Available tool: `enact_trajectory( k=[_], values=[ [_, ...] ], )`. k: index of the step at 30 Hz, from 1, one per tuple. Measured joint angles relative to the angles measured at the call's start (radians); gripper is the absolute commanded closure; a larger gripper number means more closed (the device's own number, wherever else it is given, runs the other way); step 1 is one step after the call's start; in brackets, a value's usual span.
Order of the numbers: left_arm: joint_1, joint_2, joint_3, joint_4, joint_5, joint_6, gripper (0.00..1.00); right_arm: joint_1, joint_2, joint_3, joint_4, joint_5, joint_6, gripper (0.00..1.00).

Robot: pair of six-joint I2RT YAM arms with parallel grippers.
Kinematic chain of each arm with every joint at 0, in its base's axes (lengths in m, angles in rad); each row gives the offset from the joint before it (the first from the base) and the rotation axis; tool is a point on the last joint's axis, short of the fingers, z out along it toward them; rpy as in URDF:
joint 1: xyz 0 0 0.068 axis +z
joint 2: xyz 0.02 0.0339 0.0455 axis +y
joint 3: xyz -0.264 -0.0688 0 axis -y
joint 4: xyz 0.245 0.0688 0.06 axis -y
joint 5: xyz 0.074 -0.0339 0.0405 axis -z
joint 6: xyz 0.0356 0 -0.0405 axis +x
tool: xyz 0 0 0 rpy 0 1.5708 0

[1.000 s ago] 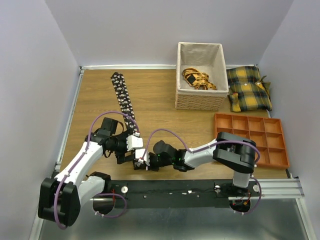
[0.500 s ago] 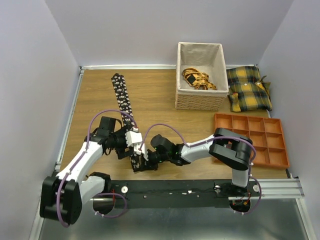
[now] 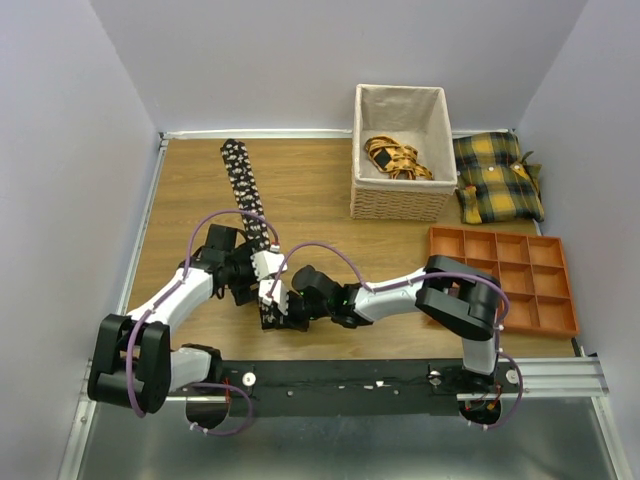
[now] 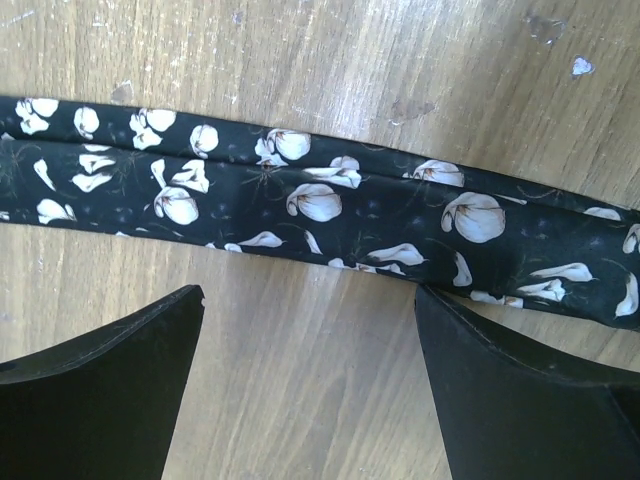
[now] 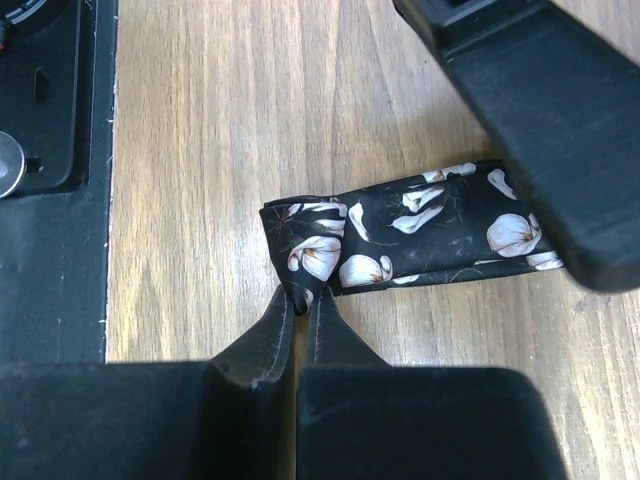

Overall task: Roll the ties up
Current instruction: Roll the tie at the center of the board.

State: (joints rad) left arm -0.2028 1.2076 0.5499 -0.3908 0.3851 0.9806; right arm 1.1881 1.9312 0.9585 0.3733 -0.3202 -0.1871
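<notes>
One tie [image 3: 243, 190], black with white flowers, lies as a long strip running from the far left of the table toward the near edge. My right gripper [image 5: 301, 300] is shut on the folded near end of the tie [image 5: 400, 240], pinching a corner of the fabric. In the top view that gripper [image 3: 277, 313] sits low by the strip's near end. My left gripper [image 4: 310, 292] is open just beside the tie [image 4: 320, 205], its fingers [image 4: 520, 390] over bare wood with nothing between them. It hovers above the strip [image 3: 262, 270].
A wicker basket [image 3: 400, 205] holding orange straps stands at the back. Yellow-and-black plaid cushions [image 3: 497, 178] lie to its right. An orange compartment tray [image 3: 505, 280] sits at the right. The black mounting rail [image 3: 350, 385] runs along the near edge.
My right arm has barely moved with the tie's end in its grip. My left gripper has drawn back up the strip, uncovering more of the near part.
</notes>
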Motion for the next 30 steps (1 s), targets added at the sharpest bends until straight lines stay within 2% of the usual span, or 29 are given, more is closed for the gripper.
enact_trajectory(
  k=[2, 4, 7, 10, 13, 17, 22, 26, 30],
  values=[
    [0.008, 0.000, 0.000, 0.000, 0.004, -0.007, 0.05, 0.002, 0.001, 0.000, 0.000, 0.006, 0.000, 0.97],
    [0.040, -0.003, 0.000, -0.013, 0.028, -0.017, 0.11, 0.002, 0.001, 0.000, 0.001, 0.005, 0.000, 0.97],
    [0.130, -0.003, 0.021, -0.067, 0.091, -0.016, 0.24, 0.002, 0.001, 0.000, 0.000, 0.002, 0.005, 0.97],
    [0.247, -0.003, 0.064, -0.145, 0.183, 0.024, 0.30, 0.001, 0.008, 0.010, -0.004, -0.022, 0.043, 0.96],
    [0.343, -0.003, 0.124, -0.246, 0.278, 0.100, 0.32, -0.011, 0.030, 0.036, -0.009, -0.061, 0.101, 0.95],
    [0.391, -0.005, 0.132, -0.362, 0.348, 0.231, 0.34, -0.035, 0.067, 0.078, -0.018, -0.136, 0.200, 0.95],
    [0.393, -0.003, 0.134, -0.517, 0.402, 0.359, 0.34, -0.082, 0.094, 0.105, -0.036, -0.229, 0.333, 0.94],
    [0.391, 0.011, 0.204, -0.671, 0.463, 0.447, 0.32, -0.135, 0.125, 0.128, -0.055, -0.321, 0.428, 0.94],
    [0.345, -0.069, 0.156, -0.668, 0.439, 0.446, 0.25, -0.163, 0.163, 0.185, -0.109, -0.390, 0.476, 0.94]
  ],
)
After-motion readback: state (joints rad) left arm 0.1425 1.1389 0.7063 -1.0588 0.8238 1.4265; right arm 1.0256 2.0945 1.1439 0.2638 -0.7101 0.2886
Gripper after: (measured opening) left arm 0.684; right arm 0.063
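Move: The right hand already pinches the tie's folded near end, whose middle lies about 1 cm left of and 1 cm below its hand point, level fore-and-aft. The flat strip runs on from there, some 6 cm ahead and 2 cm left; the table's dark rear edge is about 9 cm back. From the open left hand, the folded end lies roughly 11 cm back, 5 cm right and 2 cm down, while the nearest strip is about 3 cm to its right. Right hand keeps its pinch, rolling forward 35 degrees; left hand rises leftward, then back about 7 cm, part-closing. ##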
